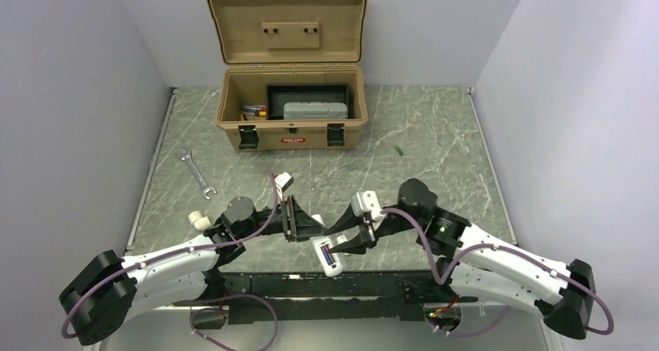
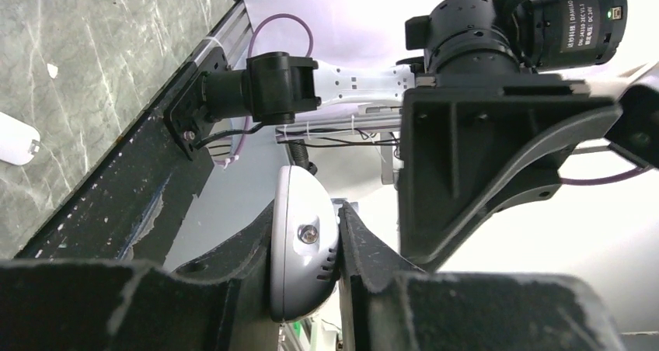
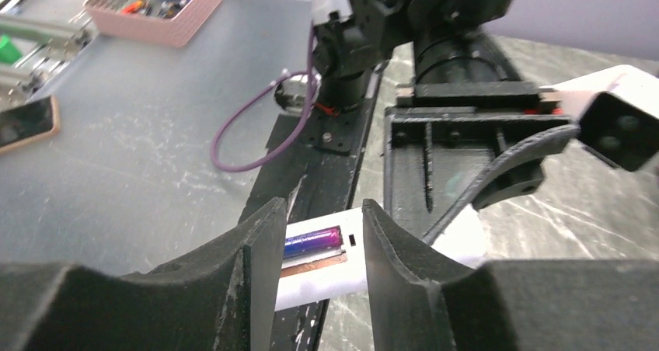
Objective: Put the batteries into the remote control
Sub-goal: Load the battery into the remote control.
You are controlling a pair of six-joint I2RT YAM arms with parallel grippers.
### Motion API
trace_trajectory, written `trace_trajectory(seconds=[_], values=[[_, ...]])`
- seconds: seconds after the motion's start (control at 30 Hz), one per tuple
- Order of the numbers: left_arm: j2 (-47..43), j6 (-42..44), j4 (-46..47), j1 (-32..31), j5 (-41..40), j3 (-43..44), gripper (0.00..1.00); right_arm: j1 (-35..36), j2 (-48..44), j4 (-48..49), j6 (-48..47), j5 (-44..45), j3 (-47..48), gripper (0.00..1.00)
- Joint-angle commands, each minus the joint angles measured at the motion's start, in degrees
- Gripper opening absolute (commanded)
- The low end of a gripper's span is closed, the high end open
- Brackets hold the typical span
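Observation:
The white remote control (image 1: 329, 259) hangs above the table's near edge with its open battery bay facing up. My left gripper (image 1: 311, 228) is shut on its far end, and in the left wrist view the fingers (image 2: 307, 211) clamp the remote's rounded tip (image 2: 299, 265). The dark purple battery (image 3: 313, 241) lies in the bay of the remote (image 3: 326, 277); it also shows from above (image 1: 328, 255). My right gripper (image 3: 321, 211) stands open just over the bay, a finger on either side of the battery, holding nothing. The green battery (image 1: 399, 150) lies on the table right of the toolbox.
An open tan toolbox (image 1: 291, 130) stands at the back. A silver wrench (image 1: 197, 174) lies on the left of the table. A small white plastic piece (image 1: 200, 220) rests beside the left arm. The two grippers are close together.

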Motion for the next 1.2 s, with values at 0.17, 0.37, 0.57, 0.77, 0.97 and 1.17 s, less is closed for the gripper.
trace_trajectory(seconds=[0.17,0.37,0.57,0.77,0.97,1.17], values=[[-2.11,8.41,-0.44,-0.31,-1.74,2.90,0.00,-0.24,-11.64,-5.41,19.47,21.74,-0.01,0.52],[-6.71,14.01,-7.30,-0.26,-3.69,5.93,0.00,-0.23,-10.26,-19.42,30.52,32.43,6.03,0.60],[-9.55,13.77,-2.94,-0.32,-5.76,4.50,0.00,-0.25,-6.33,-16.91,38.79,23.25,5.63,0.67],[-10.98,13.18,0.70,-0.25,-7.13,2.85,0.00,-0.28,-7.87,-9.90,44.64,20.18,2.12,0.72],[-11.81,14.14,-0.49,-0.29,-7.98,3.30,0.00,-0.26,-6.56,-8.03,46.49,18.46,0.81,0.76],[-12.16,14.16,-0.12,-0.32,-8.05,3.52,0.00,-0.22,-6.07,-8.10,46.15,18.72,1.01,0.76]])
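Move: The purple-blue battery lies in the open bay of the remote, some 3 cm below, 2 cm back and 1 cm left of the right hand. From the left hand, which holds the remote's far part, it sits about 5 cm back and 2 cm right, roughly level. On the table, counted from the right hand, the white cover is about 4 cm back and 4 cm right, and the green battery 23 cm ahead and 19 cm right, both over 20 cm down. The remote, still pinched in the left fingers, is raised about 5 cm and rolled some 20 degrees so that its free near end dips. The right hand, clear of the battery, swings up, forward and right, then comes back and down, ending just right of its start; it rolls its forward side down about 45 degrees, turns clockwise and spreads its fingers much wider, facing the bay. ##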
